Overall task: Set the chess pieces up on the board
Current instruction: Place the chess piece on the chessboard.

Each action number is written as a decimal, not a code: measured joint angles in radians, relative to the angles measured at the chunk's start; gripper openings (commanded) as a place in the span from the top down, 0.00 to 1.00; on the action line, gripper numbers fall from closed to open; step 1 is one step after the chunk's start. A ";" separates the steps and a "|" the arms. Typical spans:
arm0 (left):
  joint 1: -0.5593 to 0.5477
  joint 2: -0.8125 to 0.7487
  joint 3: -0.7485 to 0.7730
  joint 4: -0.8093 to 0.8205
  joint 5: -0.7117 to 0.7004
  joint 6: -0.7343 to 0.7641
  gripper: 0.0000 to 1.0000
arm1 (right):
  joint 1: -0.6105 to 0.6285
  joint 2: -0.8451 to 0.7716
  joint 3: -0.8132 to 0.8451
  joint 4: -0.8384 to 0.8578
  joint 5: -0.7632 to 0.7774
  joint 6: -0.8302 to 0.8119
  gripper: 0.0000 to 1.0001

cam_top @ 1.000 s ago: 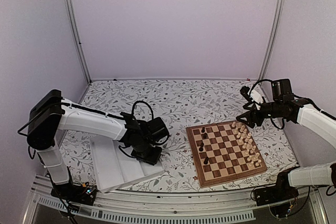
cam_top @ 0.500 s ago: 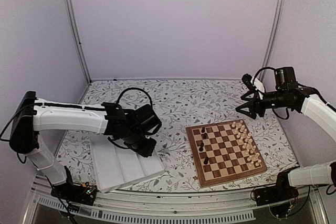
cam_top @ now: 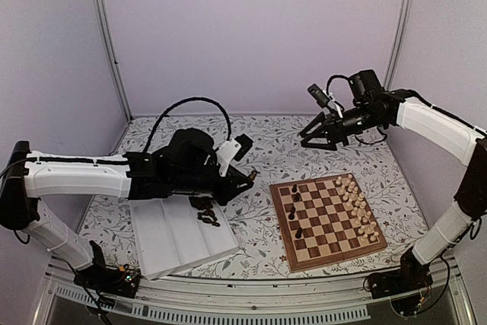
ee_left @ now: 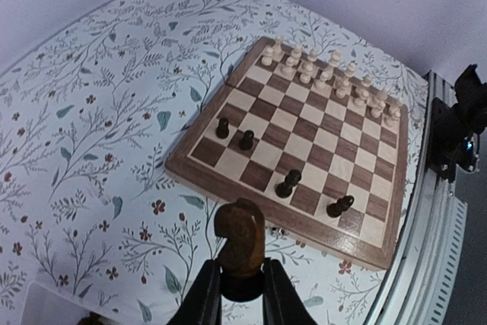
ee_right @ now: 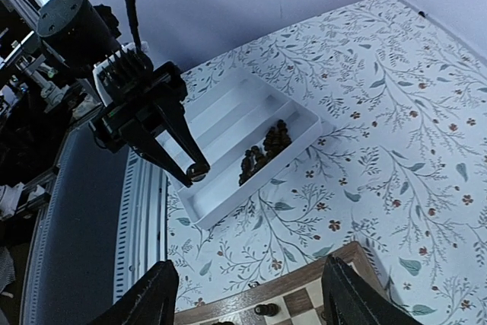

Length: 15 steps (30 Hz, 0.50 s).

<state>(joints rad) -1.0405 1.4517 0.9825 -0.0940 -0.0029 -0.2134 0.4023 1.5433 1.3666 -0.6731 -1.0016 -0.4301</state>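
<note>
My left gripper (ee_left: 239,268) is shut on the base of a dark brown knight (ee_left: 240,235) and holds it upright above the floral cloth, just short of the board's (ee_left: 228,190) near-left edge. In the top view this gripper (cam_top: 245,179) hangs between the white tray (cam_top: 171,245) and the board (cam_top: 335,258). A few dark chess pieces (cam_top: 295,189) stand on the board's left side, and cream pieces (cam_top: 356,205) fill its right side. More dark pieces (cam_top: 204,211) lie heaped in the tray. My right gripper (cam_top: 308,140) hovers open and empty high behind the board (ee_right: 335,264).
The white ridged tray (ee_right: 228,123) lies left of the board, with a dark heap (ee_right: 262,148) at its far end. A metal rail (cam_top: 251,304) runs along the table's near edge. Walls and frame posts (cam_top: 106,36) close in the back and sides.
My left gripper has risen out of the tray with the knight and swung right toward the board. My right arm has lifted from the board's far right corner and moved left.
</note>
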 measured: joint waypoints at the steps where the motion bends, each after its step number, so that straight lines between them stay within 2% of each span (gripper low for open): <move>1: 0.000 0.014 0.006 0.038 0.006 0.016 0.82 | 0.018 0.027 0.017 -0.011 -0.012 0.006 0.32; 6: -0.011 0.103 0.058 0.156 0.005 0.076 0.83 | 0.105 0.125 0.057 -0.064 -0.068 0.054 0.32; 15: -0.048 0.154 0.102 0.216 -0.112 0.136 0.83 | 0.182 0.181 0.101 -0.090 -0.066 0.118 0.34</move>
<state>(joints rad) -1.0889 1.6054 1.0843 0.1219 -0.1146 -0.0772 0.5838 1.7241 1.4681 -0.7635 -1.0679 -0.3119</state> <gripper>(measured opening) 0.170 0.680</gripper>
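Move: The left fingers hold a dark knight, and the right hand's open fingers wait about 7 cm farther forward, 15 cm to its right and 5 cm higher. From the right hand the knight lies some 13 cm left, 6 cm back and 6 cm down. The chessboard's middle is roughly 24 cm right of the left hand, 2 cm back and 18 cm below; the dark pieces left in the tray lie about 12 cm left of that hand, 2 cm forward and 18 cm below. Leftward, back and somewhat down, about 8 cm in all, the right hand comes to meet the knight, its open fingers rolling and swinging some 20 degrees to take it between them. The left hand keeps its pinch on the knight and carries it about 5 cm right, with a little forward and up, tilting slightly upward. Both slow as they meet; the right fingers haven't closed. ##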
